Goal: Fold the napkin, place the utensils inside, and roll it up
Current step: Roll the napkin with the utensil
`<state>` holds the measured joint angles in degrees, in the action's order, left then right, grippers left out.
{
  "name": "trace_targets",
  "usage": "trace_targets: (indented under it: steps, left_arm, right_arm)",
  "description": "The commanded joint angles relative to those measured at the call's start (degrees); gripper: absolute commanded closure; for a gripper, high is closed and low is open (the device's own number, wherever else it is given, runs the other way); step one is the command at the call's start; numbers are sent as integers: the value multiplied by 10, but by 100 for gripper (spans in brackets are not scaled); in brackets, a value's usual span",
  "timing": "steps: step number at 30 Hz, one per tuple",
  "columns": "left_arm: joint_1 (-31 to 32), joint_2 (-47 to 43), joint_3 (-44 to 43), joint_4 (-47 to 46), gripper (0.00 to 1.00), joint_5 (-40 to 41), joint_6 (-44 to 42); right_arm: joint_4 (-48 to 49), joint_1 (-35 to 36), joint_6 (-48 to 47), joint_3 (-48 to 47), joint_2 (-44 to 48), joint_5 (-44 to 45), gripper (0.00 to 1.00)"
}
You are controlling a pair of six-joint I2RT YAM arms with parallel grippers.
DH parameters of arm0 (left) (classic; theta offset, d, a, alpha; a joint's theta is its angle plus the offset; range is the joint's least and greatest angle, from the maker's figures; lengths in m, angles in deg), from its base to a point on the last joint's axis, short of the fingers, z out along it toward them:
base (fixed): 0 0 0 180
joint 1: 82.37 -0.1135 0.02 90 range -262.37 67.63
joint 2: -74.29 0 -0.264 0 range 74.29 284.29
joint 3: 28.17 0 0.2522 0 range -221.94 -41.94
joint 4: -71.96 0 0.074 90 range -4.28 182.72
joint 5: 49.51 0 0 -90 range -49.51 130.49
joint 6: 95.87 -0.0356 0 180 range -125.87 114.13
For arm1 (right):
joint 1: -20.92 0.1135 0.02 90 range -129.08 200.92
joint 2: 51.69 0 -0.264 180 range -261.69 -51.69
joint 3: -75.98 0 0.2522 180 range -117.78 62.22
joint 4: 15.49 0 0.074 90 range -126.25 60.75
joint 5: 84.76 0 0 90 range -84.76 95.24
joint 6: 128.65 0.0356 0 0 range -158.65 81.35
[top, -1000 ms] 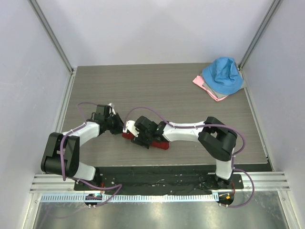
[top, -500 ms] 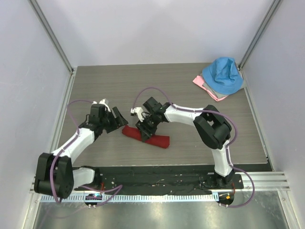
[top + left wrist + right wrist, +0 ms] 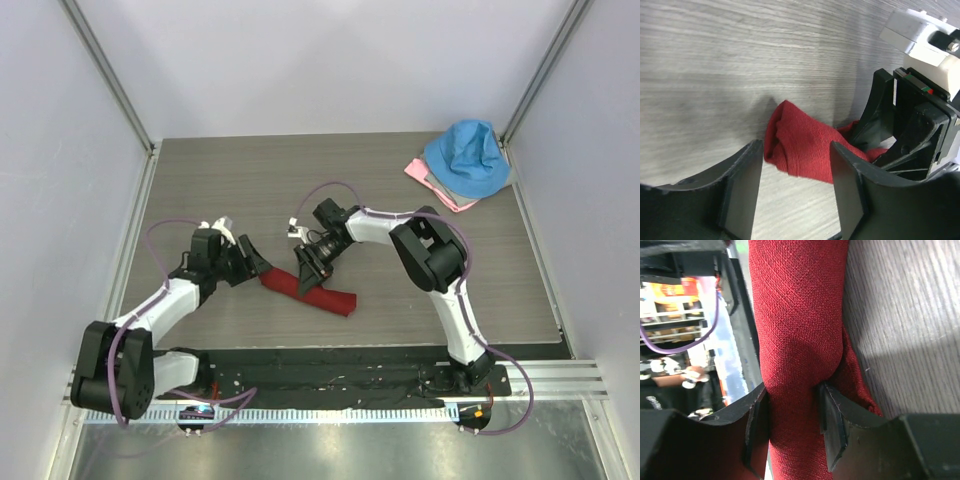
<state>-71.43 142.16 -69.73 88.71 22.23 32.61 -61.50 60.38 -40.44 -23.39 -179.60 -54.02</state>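
The dark red napkin point(image 3: 335, 298) lies rolled into a slim log on the table, slanting from left down to right. My right gripper point(image 3: 308, 275) is shut on the roll near its left half; in the right wrist view both pads press into the napkin point(image 3: 795, 315) on either side at the right gripper point(image 3: 792, 400). My left gripper point(image 3: 256, 268) stands open just off the roll's left end; the napkin point(image 3: 800, 145) sits beyond its fingertips, untouched by the left gripper point(image 3: 795, 160). The right gripper point(image 3: 910, 125) shows behind it. The utensils are hidden.
A bright blue cloth point(image 3: 468, 160) lies over a pale pink cloth point(image 3: 428, 178) in the back right corner. Grey walls with metal posts close the table in on three sides. A black base plate point(image 3: 330, 372) runs along the near edge.
My left gripper has opened, let go of the roll's left end and risen a little. My right gripper has narrowed onto the roll while its arm swung farther back.
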Motion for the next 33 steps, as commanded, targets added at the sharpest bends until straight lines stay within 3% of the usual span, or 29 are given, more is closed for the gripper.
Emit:
trace_targets:
  steps: [1, 6, 11, 15, 19, 26, 29, 33]
  left_arm:
    - [7, 38, 16, -99, 43, -29, -6]
    - [12, 79, 20, -139, 69, -54, 5]
    - [13, 89, 5, -117, 100, -40, 5]
    - [13, 104, -29, -62, 100, -32, -2]
    - [13, 133, -66, 6, 100, -31, 1]
    - [11, 190, -126, 80, 100, -46, 0]
    - [11, 198, -132, 80, 100, -53, 4]
    - [11, 202, -134, 78, 100, -56, 4]
  right_arm:
    - [-26, 0, 8, -11, -24, -14, 54]
    - [-25, -5, 12, -18, -25, -3, 54]
    - [-22, -9, 17, -15, 23, 70, 44]
    - [25, -6, 30, 12, 111, 174, 38]
    - [100, 21, 21, 73, 238, 349, 34]
    - [242, 158, -89, 225, 343, 643, 30]
    - [259, 210, -125, 242, 334, 700, 30]
    - [259, 243, -149, 244, 304, 709, 30]
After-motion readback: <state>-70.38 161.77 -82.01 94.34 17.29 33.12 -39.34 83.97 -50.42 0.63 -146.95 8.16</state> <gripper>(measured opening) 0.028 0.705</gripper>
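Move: The left hand is open, and the rolled napkin's left end lies about 3 cm to its right and 3 cm below, level with it forward. The roll's right end is some 19 cm to its right and 6 cm back, about 4 cm down. The right fingers already straddle the roll, whose middle is about 1 cm back and 1 cm below. From them, the left end is about 8 cm left and 2 cm ahead, the right end 9 cm right and 4 cm back. The left fingers pinch the roll's left end after dropping down and right about 3 cm, then hold it while easing slightly forward and down, tipping down some 15 degrees. Only then does the right hand open wider and let go of the roll, rising nearly 9 cm and forward, before swinging back and down over the roll. Its wrist turns about 65 degrees, bringing the fingers from pointing back to down, left and slightly forward. ##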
